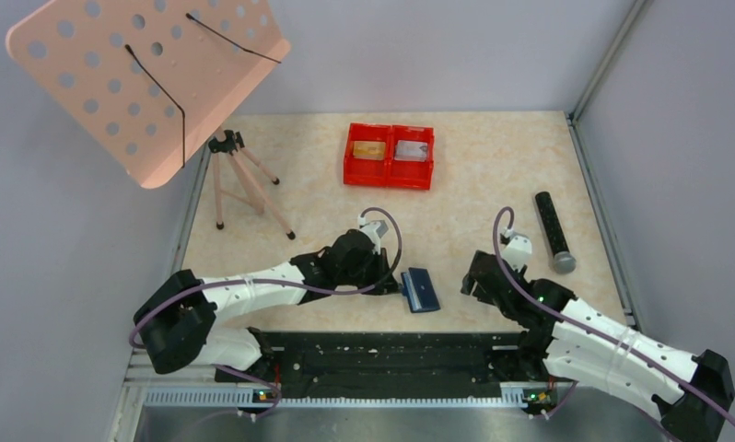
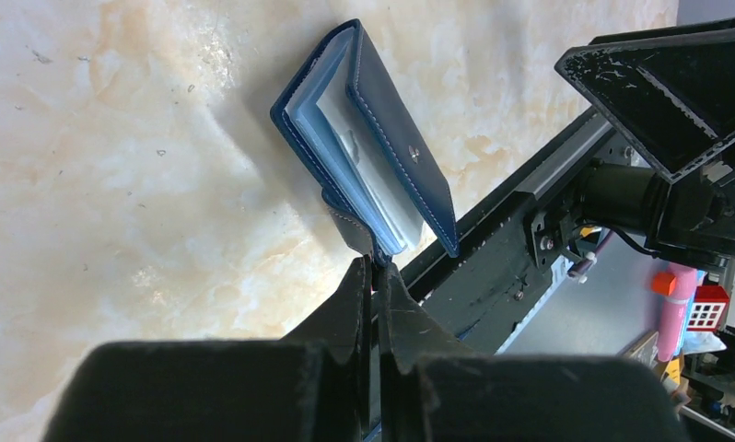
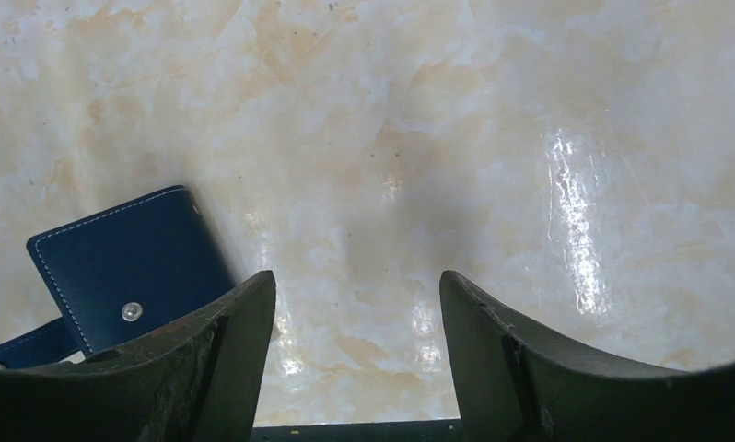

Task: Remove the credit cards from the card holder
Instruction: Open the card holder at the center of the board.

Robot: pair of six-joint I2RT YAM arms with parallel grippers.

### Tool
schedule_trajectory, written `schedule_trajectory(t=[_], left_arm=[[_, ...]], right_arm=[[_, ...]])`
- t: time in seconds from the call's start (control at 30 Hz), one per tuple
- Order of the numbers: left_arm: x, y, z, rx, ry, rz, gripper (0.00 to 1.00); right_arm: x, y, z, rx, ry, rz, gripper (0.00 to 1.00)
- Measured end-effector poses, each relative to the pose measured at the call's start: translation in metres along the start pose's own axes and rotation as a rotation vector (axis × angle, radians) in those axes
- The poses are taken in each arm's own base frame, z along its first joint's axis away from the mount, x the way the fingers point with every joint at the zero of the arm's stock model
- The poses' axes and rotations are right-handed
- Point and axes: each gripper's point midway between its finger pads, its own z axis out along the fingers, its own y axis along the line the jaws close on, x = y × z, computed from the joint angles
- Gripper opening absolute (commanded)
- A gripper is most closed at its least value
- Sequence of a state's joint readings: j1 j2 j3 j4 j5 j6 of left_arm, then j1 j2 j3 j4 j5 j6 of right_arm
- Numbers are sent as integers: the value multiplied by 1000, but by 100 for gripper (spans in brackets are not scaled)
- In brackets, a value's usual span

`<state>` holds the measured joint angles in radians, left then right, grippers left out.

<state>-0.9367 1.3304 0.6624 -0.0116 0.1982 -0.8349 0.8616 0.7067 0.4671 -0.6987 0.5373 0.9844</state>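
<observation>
The dark navy card holder (image 1: 422,290) is held up above the table between the two arms, near the front edge. In the left wrist view the card holder (image 2: 396,152) stands slightly ajar and shows pale grey-blue inner pockets. My left gripper (image 2: 375,267) is shut on its small closure tab (image 2: 350,226). To the right of the holder, my right gripper (image 3: 356,285) stands open over bare table, with the card holder (image 3: 129,262) beside its left finger. A gold-tan credit card (image 1: 370,150) and a silver-grey credit card (image 1: 412,151) lie in the red tray. I cannot tell whether a card is in the pockets.
The red twin-compartment tray (image 1: 389,178) sits at the back centre. A black cylinder with a grey end (image 1: 554,230) lies at the right. A small tripod (image 1: 244,180) and a pink perforated board (image 1: 143,83) stand at the back left. A black rail (image 1: 382,354) runs along the front edge.
</observation>
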Motion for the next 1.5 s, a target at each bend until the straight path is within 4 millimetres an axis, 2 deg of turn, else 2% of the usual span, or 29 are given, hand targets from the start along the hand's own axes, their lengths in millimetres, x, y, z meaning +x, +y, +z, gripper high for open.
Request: schedule_trajectory(t=[0.1, 0.2, 0.27, 0.33, 0.47, 0.6, 0.77, 1.03, 1.27, 1.5], left_arm=[[1, 2, 0, -8, 0, -1, 0], [1, 2, 0, -8, 1, -1, 0], [0, 1, -1, -4, -2, -1, 0], [-2, -2, -3, 11, -12, 3, 0], [-5, -11, -9, 47, -28, 10, 0], [-8, -18, -10, 74, -34, 16, 0], [-8, -19, -11, 82, -39, 18, 0], [-9, -20, -12, 87, -44, 19, 0], [-9, -20, -12, 87, -44, 19, 0], [-9, -20, -12, 86, -45, 19, 0]], right_arm=[[0, -2, -1, 9, 6, -5, 61], [-6, 10, -8, -44, 12, -18, 56], [-12, 27, -15, -120, 14, -22, 49], [-16, 55, -24, -245, 29, -24, 45], [-15, 107, -39, -492, 77, -11, 44], [-1, 132, -40, -608, 137, -13, 42], [16, 139, -34, -650, 194, -17, 40], [20, 153, -32, -690, 223, 14, 37], [36, 144, -17, -632, 262, 29, 37], [33, 131, -5, -550, 225, 35, 37]])
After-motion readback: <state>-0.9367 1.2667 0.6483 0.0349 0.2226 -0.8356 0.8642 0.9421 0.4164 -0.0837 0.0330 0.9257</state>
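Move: The card holder, its strap already pinched in the left fingers, has its middle about 5 cm right of the left hand, level fore and aft, 2 cm lower. From the right hand it lies about 12 cm to the left, 1 cm back and 3 cm lower. The microphone is some 23 cm right of the right hand and 14 cm farther out; the red box is about 33 cm ahead of it and 20 cm left. Both lie about 3 cm below it. The card holder stays pinched by its strap while the left hand raises it about 2.5 cm. The right hand swings left to its open edge, some 14 cm net, arcing up, then sinking, with a slight final drift back right. It rolls left side up and turns counter-clockwise, each about 25 degrees; its fingers narrow without shutting, one tip reaching the slit by the front cover. ##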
